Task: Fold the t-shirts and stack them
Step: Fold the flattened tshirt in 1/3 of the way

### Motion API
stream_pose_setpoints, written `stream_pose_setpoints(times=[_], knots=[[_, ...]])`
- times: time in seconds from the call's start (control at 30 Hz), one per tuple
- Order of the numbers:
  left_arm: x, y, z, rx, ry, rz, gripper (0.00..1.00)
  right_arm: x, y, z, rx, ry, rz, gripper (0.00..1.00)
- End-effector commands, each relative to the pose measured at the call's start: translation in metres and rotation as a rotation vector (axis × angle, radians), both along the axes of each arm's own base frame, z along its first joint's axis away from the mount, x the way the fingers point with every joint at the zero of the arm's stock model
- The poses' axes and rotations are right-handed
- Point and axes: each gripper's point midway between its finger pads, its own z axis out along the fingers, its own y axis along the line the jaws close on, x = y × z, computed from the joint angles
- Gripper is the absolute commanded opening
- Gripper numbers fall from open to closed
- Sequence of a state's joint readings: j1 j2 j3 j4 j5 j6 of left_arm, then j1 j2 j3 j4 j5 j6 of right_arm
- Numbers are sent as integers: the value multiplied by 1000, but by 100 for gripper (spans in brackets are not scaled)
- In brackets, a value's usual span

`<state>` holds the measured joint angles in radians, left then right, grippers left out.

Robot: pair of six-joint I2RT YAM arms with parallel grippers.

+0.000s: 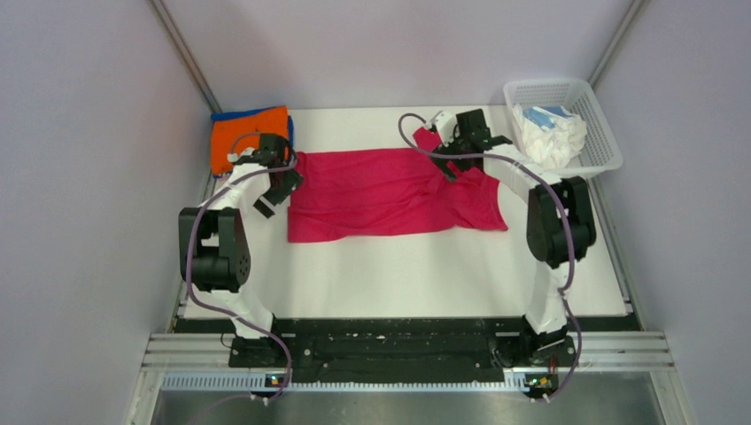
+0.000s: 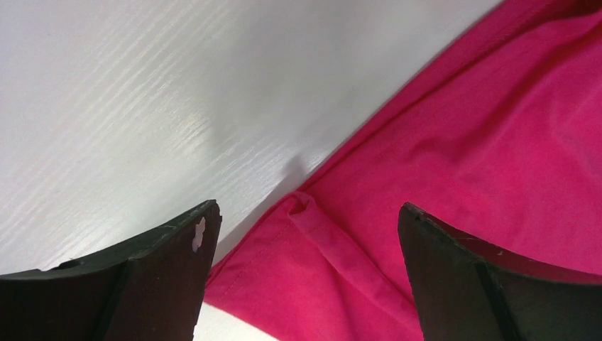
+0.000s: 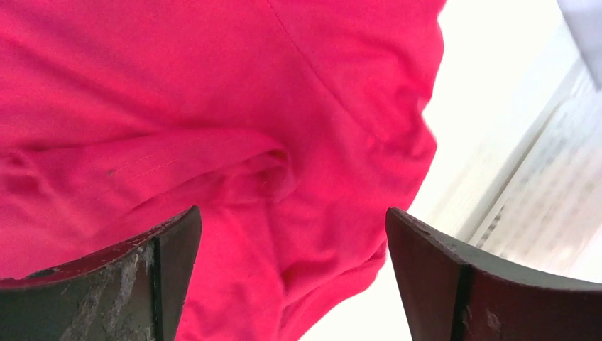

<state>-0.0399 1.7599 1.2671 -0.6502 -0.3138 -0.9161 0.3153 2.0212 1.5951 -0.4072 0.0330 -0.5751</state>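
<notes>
A crimson-pink t-shirt (image 1: 381, 190) lies folded lengthwise across the white table (image 1: 398, 266), a sleeve sticking out at its right end. My left gripper (image 1: 282, 188) hovers over the shirt's left edge, open, with the hem corner (image 2: 312, 249) between its black fingers (image 2: 163, 270). My right gripper (image 1: 445, 152) hangs over the shirt's upper right part, open, with rumpled crimson cloth (image 3: 284, 199) below it. Neither holds anything. A folded orange t-shirt (image 1: 243, 133) rests on a blue t-shirt (image 1: 239, 114) at the back left corner.
A white plastic mesh basket (image 1: 593, 115) at the back right holds crumpled white and pale blue t-shirts (image 1: 551, 133). Grey walls close in on both sides. A black rail (image 1: 398, 341) runs along the near table edge between the arm bases.
</notes>
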Motion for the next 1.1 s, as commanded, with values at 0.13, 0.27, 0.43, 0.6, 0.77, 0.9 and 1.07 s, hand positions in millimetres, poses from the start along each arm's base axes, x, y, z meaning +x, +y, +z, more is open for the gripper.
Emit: stream_pose_setpoints(times=[0.13,0.27,0.43,0.6,0.77,0.9,1.07], knots=[[-5,-43,32,-182,-107,-159,99,-52,18,71,588,-101,-369,99],[-13,-72,10,-302,-117,-229,99,-74,52,49,801,66,-369,99],[-26,-76,-19,-324,-61,-239,99,-66,69,19,841,192,-402,99],[-33,-66,-38,-276,-3,-229,99,-53,83,5,868,234,-375,99],[-39,-63,-48,-263,40,-225,99,-23,90,-4,881,197,-373,99],[-40,-52,-50,-204,59,-207,99,-2,103,-1,933,193,-360,99],[-42,-49,-52,-186,71,-206,99,36,110,21,962,109,-376,99]])
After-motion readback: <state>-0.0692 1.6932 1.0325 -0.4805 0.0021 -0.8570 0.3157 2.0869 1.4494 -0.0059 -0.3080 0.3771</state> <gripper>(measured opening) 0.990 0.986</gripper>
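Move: The near-left end of the folded-over band of the t-shirt lies about 6 cm back and 5 cm right of the left hand, some 4 cm below; the stack of folded shirts stands 15 cm ahead and 8 cm left of that hand. For the right hand, the band's creased upper edge is about 7 cm back, 5 cm left and 5 cm down. From the right hand, the collar lies 8 cm ahead and 7 cm left; the near-right corner is 17 cm back and 15 cm right. Over the band's near-left end the open left hand hops up, then right and back, ending some 6.5 cm right, 4 cm back and 3.5 cm lower, fingers seeming to rest on the cloth. The open right hand arcs up and back, comes down by the band's crease with its fingertips swinging left (about 45 degrees of roll), then sweeps low 7 cm forward and a little left. ##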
